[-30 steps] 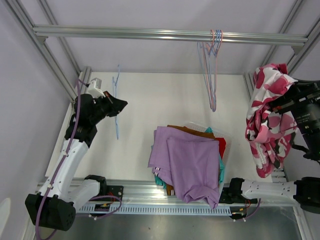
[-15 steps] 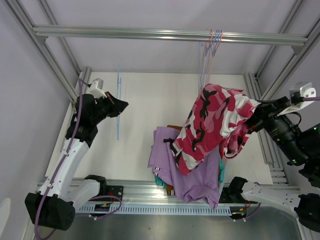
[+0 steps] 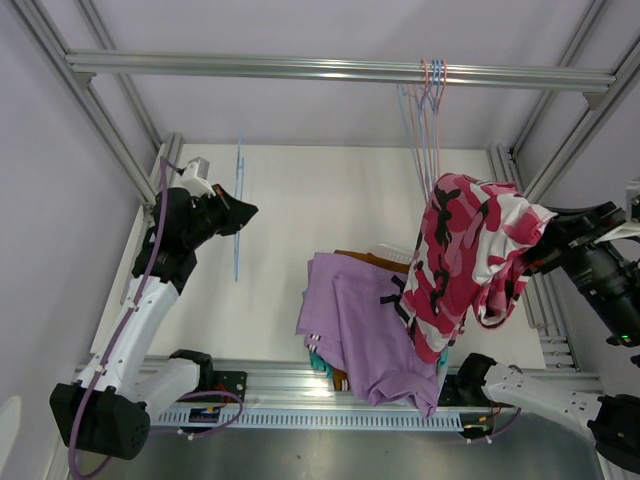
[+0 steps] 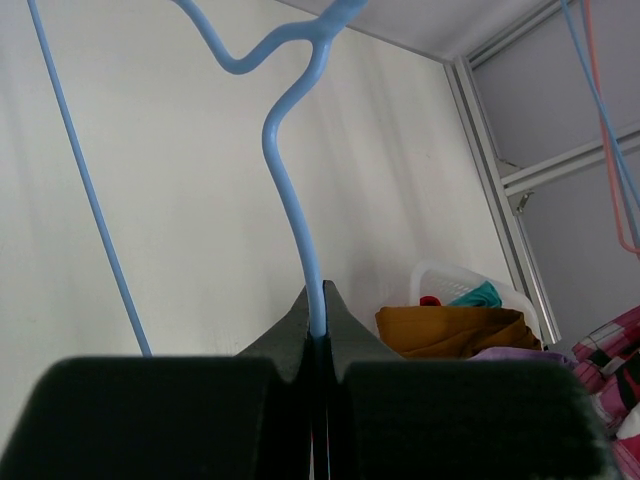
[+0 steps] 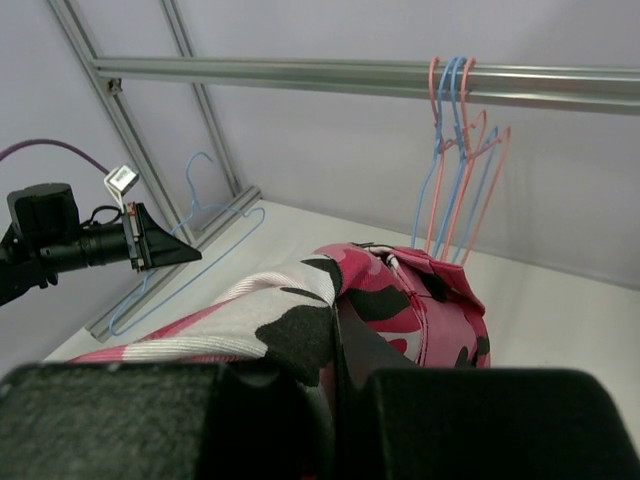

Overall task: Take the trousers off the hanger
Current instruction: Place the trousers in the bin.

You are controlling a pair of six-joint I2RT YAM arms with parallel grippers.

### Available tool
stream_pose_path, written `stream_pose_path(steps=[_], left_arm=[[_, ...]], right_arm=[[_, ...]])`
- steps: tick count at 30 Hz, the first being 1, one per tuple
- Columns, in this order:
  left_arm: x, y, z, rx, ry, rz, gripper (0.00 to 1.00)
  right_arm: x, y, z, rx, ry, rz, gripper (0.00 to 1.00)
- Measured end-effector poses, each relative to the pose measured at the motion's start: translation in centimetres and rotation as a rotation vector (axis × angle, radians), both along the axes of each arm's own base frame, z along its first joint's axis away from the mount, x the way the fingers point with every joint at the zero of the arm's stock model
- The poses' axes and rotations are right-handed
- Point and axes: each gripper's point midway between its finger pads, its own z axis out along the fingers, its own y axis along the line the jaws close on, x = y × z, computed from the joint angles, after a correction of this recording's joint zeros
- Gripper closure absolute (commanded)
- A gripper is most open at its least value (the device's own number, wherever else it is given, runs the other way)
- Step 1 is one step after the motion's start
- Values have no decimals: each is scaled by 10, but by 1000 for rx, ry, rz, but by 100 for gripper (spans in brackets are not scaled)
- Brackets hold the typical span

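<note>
The pink-white-black camouflage trousers [image 3: 462, 262] hang in the air at the right, above the right edge of the pile. My right gripper [image 3: 540, 252] is shut on their cloth; in the right wrist view the fabric [image 5: 300, 300] bunches between the jaws of that gripper [image 5: 338, 335]. The empty blue hanger [image 3: 236, 255] stands upright at the left with my left gripper [image 3: 247, 211] shut on its wire. The left wrist view shows the hanger's shoulder wire, just below the neck [image 4: 290, 170], pinched at the tips of that gripper [image 4: 317, 300]. Lilac trousers [image 3: 368, 320] top a pile with rust-brown [image 3: 385, 262] and red [image 3: 444, 290] ones beneath.
Several pink and blue hangers [image 3: 428, 120] hang empty from the metal rail [image 3: 300, 68] at the back right. A white basket [image 4: 450, 280] holds the pile. Aluminium frame posts [image 3: 110, 130] run along both sides.
The right arm swung the camouflage trousers from the far right to over the pile, then back a little to the right. The left arm and its hanger stayed put.
</note>
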Motion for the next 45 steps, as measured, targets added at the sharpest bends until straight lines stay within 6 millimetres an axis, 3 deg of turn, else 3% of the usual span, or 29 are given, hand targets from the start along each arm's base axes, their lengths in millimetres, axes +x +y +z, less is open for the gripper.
stream_pose_path(steps=[7,18,22,31,36,41,45], left_arm=[[-1,-2,0,8,-3,-5,100],[-3,-6,-5,25,9,-14,100],[-3,-7,-6,29,13,-14,100],[-4,-8,-6,39,9,-16,100],[-4,-8,-7,44,6,-20,100],[-4,-8,-7,45,6,-20,100],[-4,-8,-7,45,6,-20,100]], right_arm=[[-12,-15,14,18,-24,-1,100],[-16,-6,-6,-44,10,50,100],[-13,14,-30,-79,38,109,100],[11,84,-118,-147,192,242,100],[14,112,-140,-104,231,313,100],[12,131,-151,-44,247,378,100],[7,145,-172,-18,281,427,100]])
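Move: The right hand holds the red-and-white trousers high; the bin they are going to lies some 17 cm to its left, about 4 cm back and nearly 50 cm below. The purple trousers draped over the bin have their middle about 17 cm left, 6 cm back and 43 cm down; the empty hangers on the rail are about 32 cm ahead, 5 cm left and 22 cm lower. From the left hand, the bin is roughly 22 cm back, 29 cm right and 22 cm below. Down and to the left, after barely drifting back at first, the right hand sweeps about 17 cm lower and nearly 15 cm across towards the bin, fingers keeping their grip on the red-and-white trousers. The wrist turns counter-clockwise and tips down, some 30 degrees together, laying the hanging cloth over the purple trousers. ##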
